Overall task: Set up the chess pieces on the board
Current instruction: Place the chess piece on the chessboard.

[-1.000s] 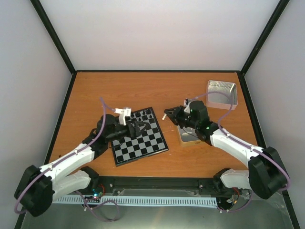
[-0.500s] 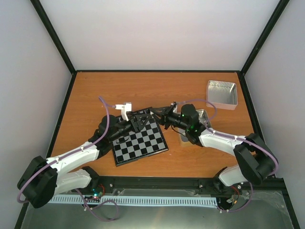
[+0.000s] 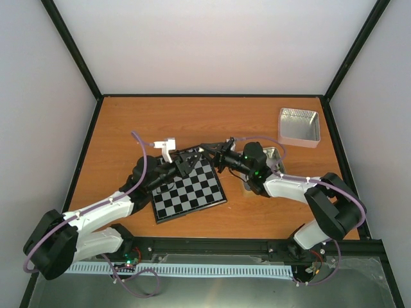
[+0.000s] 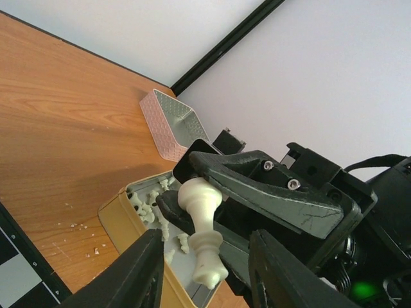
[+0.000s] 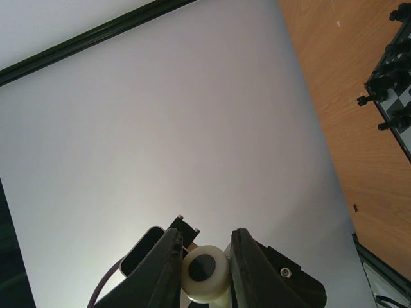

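In the left wrist view my right gripper (image 4: 192,196) is shut on the base of a cream-white chess piece (image 4: 204,226), which hangs tilted with its head toward the camera. My left gripper (image 4: 205,237) is open, and its two fingers stand either side of the piece's lower end without touching it. The right wrist view shows the piece's round base (image 5: 205,271) pinched in my right gripper (image 5: 205,234). Seen from above, both grippers meet over the far right corner of the board (image 3: 187,192). More white chess pieces (image 4: 144,205) lie in a gold tin (image 4: 119,221).
Black chessmen (image 5: 393,83) stand along the board's far rows. A silver tin (image 3: 298,125) sits at the back right of the wooden table. The gold tin (image 3: 249,186) lies under my right arm, just right of the board. Crumbs dot the table beside it.
My right gripper has carried the white piece left from above the gold tin to the board's far corner. My left gripper reached toward it and its jaws narrowed around the piece.
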Available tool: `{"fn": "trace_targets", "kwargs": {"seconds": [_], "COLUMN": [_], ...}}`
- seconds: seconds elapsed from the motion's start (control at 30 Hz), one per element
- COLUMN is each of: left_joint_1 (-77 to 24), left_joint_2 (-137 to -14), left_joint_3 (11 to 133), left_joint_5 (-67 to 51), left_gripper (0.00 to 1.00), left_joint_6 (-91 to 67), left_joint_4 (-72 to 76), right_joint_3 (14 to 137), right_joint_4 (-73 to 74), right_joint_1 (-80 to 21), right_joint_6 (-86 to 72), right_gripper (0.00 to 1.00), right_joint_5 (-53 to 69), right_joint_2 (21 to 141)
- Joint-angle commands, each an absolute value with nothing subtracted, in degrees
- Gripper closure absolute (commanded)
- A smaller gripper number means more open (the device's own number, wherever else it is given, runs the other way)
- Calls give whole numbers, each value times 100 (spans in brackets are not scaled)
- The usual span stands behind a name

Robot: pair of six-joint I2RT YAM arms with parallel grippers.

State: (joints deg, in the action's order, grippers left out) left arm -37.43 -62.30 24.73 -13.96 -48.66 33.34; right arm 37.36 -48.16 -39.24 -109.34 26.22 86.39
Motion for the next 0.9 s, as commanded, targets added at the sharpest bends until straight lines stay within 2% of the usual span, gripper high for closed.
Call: {"fn": "trace_targets", "kwargs": {"seconds": [0.0,0.2,0.43,0.5,0.6,0.67,0.77,0.87], "left_joint_1": [-3814,-3814,-3814,-3814,-3814,-3814,-3806,-3805], "left_joint_2": [-6190,-6046,-5913,-5863,-5714,-5588,-5369,-5241], "left_joint_3": [2468,2464,2717,2821,3066,3376,3856,4325], "left_joint_5": [-1494,-1342,-1081,-1080,-1069,-1024,-960,-991], "left_gripper": [64,86,95,97,97,98,98,97], "left_joint_6": [-4995,-4968,-4705,-4641,-4475,-4292,-4049,-3854], "left_joint_4": [3551,3383,2837,2537,1617,550,-1202,-3145], "right_joint_3": [3658,3663,3609,3612,3581,3612,3757,4106], "right_joint_4": [-5299,-5287,-5128,-5007,-4846,-4269,-2937,-1372], "right_joint_1": [-3982,-3990,-3999,-3999,-3986,-3930,-3826,-3793], "right_joint_6": [-11134,-11116,-10949,-10843,-10499,-9987,-8903,-7451], "right_gripper": [85,85,85,77,52,41,34,34], "right_joint_5": [2620,2738,2769,2780,2777,2846,2820,2381], "right_joint_2": [8738,8823,8785,8774,8736,8656,8390,8104]}}
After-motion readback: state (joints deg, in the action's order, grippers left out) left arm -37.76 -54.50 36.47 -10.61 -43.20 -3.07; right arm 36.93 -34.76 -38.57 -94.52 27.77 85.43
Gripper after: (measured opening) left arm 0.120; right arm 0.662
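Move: The white chess piece, held out by the right gripper, is already between the left gripper's open fingers, about 1 cm ahead and 1 cm right of the left hand point; from the right hand it lies about 1 cm left and level. The chessboard's middle is some 20 cm below the left hand, 5 cm back and 5 cm left. The tray of white pieces lies about 21 cm right of the right hand, 1 cm back and 19 cm below. Hold both hands nearly still and close the left fingers until they pinch the white piece at its narrow end. Only then open the right fingers wide and sink that gripper about 5 cm away from it, fingers tipping down. Meanwhile start drawing the left gripper, piece in grip, some 2.5 cm left and back over the board, tipping its fingers down about 15 degrees. ##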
